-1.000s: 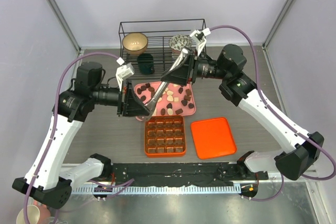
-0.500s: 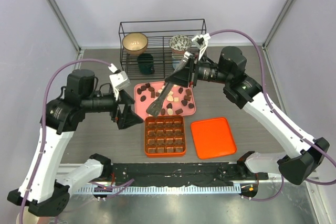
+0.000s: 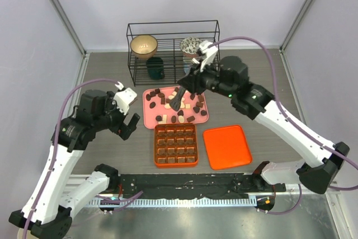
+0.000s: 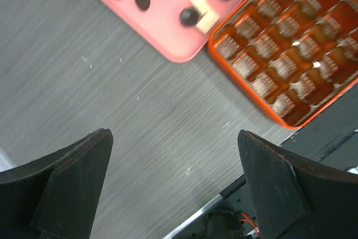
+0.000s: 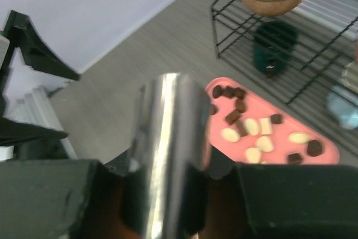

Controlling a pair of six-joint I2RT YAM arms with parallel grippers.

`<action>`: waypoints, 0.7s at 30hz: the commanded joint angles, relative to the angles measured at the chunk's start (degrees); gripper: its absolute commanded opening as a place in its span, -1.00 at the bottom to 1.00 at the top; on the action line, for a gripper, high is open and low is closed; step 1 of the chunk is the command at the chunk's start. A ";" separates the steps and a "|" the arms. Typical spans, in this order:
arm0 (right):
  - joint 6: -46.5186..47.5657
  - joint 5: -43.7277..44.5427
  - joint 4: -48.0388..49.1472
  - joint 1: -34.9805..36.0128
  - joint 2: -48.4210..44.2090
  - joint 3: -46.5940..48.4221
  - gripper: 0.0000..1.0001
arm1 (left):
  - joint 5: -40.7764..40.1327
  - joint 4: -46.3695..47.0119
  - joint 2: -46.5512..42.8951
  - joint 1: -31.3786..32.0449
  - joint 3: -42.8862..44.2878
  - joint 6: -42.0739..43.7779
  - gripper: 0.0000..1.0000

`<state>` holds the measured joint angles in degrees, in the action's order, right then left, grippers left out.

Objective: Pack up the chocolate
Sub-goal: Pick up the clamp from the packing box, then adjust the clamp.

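The chocolate (image 3: 184, 110), dark, tan and cream pieces, lies scattered on the pink tray (image 3: 151, 117). My right gripper (image 3: 192, 81) hangs over the tray's far edge, shut on a shiny metal tool (image 3: 175, 102) that slants down toward the pieces. In the right wrist view the tool (image 5: 168, 155) fills the gap between the jaws of the right gripper (image 5: 168, 194), with chocolate (image 5: 232, 117) beyond it. My left gripper (image 3: 128, 126) is open and holds nothing, over bare table left of the orange gridded box (image 3: 175, 145). The left wrist view shows that gripper (image 4: 173, 183), the tray (image 4: 162, 26) and the box (image 4: 291, 54).
An orange lid (image 3: 226, 146) lies right of the box. A black wire rack (image 3: 173, 48) at the back holds a tan bowl (image 3: 144, 45), a dark green cup (image 3: 155, 68) and a patterned bowl (image 3: 191, 45).
My left gripper opened, let go of the metal tool and drew back to the left and down. The right gripper closed on the tool and swung it over the tray.
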<state>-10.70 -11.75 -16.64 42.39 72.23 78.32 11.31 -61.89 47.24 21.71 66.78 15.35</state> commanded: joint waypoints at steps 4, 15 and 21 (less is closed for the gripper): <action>13.87 28.88 10.65 9.11 7.75 0.17 -0.99 | -10.25 6.86 6.52 -0.44 -1.66 -2.95 1.00; 8.15 26.69 18.47 8.94 16.63 0.34 -0.99 | 9.07 8.19 29.74 -21.45 4.50 -8.06 0.29; 8.15 27.39 20.68 8.67 19.79 -0.01 -0.99 | 5.22 15.04 26.51 -21.45 -2.17 -5.25 0.43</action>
<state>-1.61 13.89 -2.94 51.27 90.96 77.67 15.18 -52.14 78.37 0.10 67.09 8.34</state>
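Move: The right hand already holds the clamp. The middle of the pink chocolate tray lies about 5 cm ahead, 3 cm to its left and some 35 cm below. On the same level, the orange packing box sits about 12 cm back and 3 cm left of this hand, and the flat orange lid 12 cm back and 17 cm right. From the empty left hand the tray lies about 13 cm ahead, 16 cm right and 24 cm below. Right hand lowers the held clamp about 10 cm, also forward-left, towards the tray; left hand sinks forward, partly closing. ##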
